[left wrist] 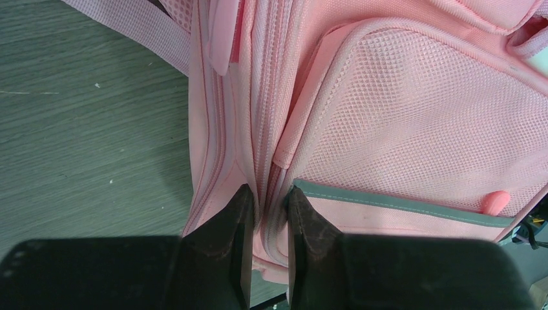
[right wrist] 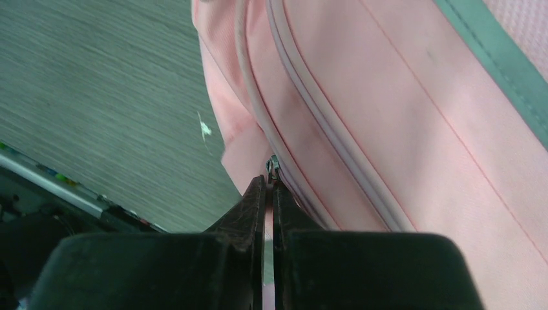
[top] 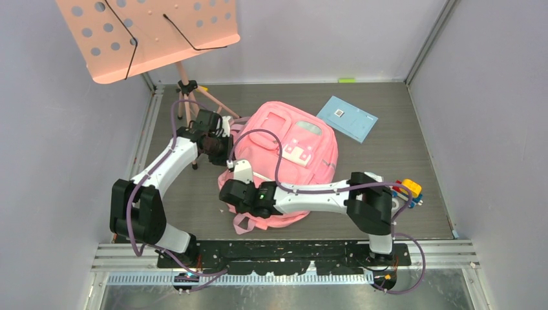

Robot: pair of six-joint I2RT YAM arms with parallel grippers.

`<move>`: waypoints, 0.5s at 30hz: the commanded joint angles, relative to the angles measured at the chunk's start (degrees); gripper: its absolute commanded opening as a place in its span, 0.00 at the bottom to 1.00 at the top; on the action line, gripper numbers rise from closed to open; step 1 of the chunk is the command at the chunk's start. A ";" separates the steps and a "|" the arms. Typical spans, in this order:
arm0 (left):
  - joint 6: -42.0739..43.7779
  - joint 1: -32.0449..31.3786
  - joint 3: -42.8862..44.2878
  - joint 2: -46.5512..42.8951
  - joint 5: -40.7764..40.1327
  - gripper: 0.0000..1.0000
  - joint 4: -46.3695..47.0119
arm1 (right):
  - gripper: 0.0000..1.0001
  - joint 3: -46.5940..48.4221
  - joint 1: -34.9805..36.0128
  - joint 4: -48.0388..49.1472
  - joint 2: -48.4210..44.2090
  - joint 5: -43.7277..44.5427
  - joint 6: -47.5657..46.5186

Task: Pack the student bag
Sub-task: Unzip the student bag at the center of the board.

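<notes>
The student bag (top: 294,145), a big pink fabric backpack, lies flat mid-table with its front pockets facing up. My left gripper (top: 218,146) is at the bag's left edge. In the left wrist view this gripper (left wrist: 270,194) is shut on a fold of the bag (left wrist: 413,110) along its zip seam, beside a grey reflective strip (left wrist: 400,203). My right gripper (top: 234,194) is at the bag's near left corner. There, in the right wrist view, the gripper (right wrist: 269,184) pinches the small metal zipper pull (right wrist: 273,166) of the bag (right wrist: 400,116).
A light blue booklet (top: 347,118) lies on the table behind and right of the bag. A salmon perforated music stand (top: 148,35) on a tripod (top: 187,97) stands at the back left. Coloured blocks (top: 409,188) sit by the right arm. Grey walls enclose the table.
</notes>
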 commanded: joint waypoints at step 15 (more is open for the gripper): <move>-1.28 -0.23 0.34 -2.30 1.80 0.00 0.02 | 0.06 8.18 -6.06 20.63 5.20 -1.49 -11.34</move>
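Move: The right fingers already pinch the zipper pull on the student bag's near-left side. The bag edge pinched by the left gripper lies about 12 cm ahead of the right hand, hardly to either side and some 2 cm higher. The bag's middle is roughly 13 cm ahead and 13 cm to the right of the right hand; its pink loop lies some 4 cm back and 2 cm right. From the left hand, the zipper pull is about 12 cm back, nearly in line. Forward and to the left in about equal parts, some 5–6 cm in all and easing off towards the end, the right hand draws the pinched zipper pull along the track around the bag's left side, closer to the left gripper. Its height barely changes, its wrist tilts only about five degrees and its fingers stay shut. The left hand keeps its pinch on the bag's edge as a brace. ##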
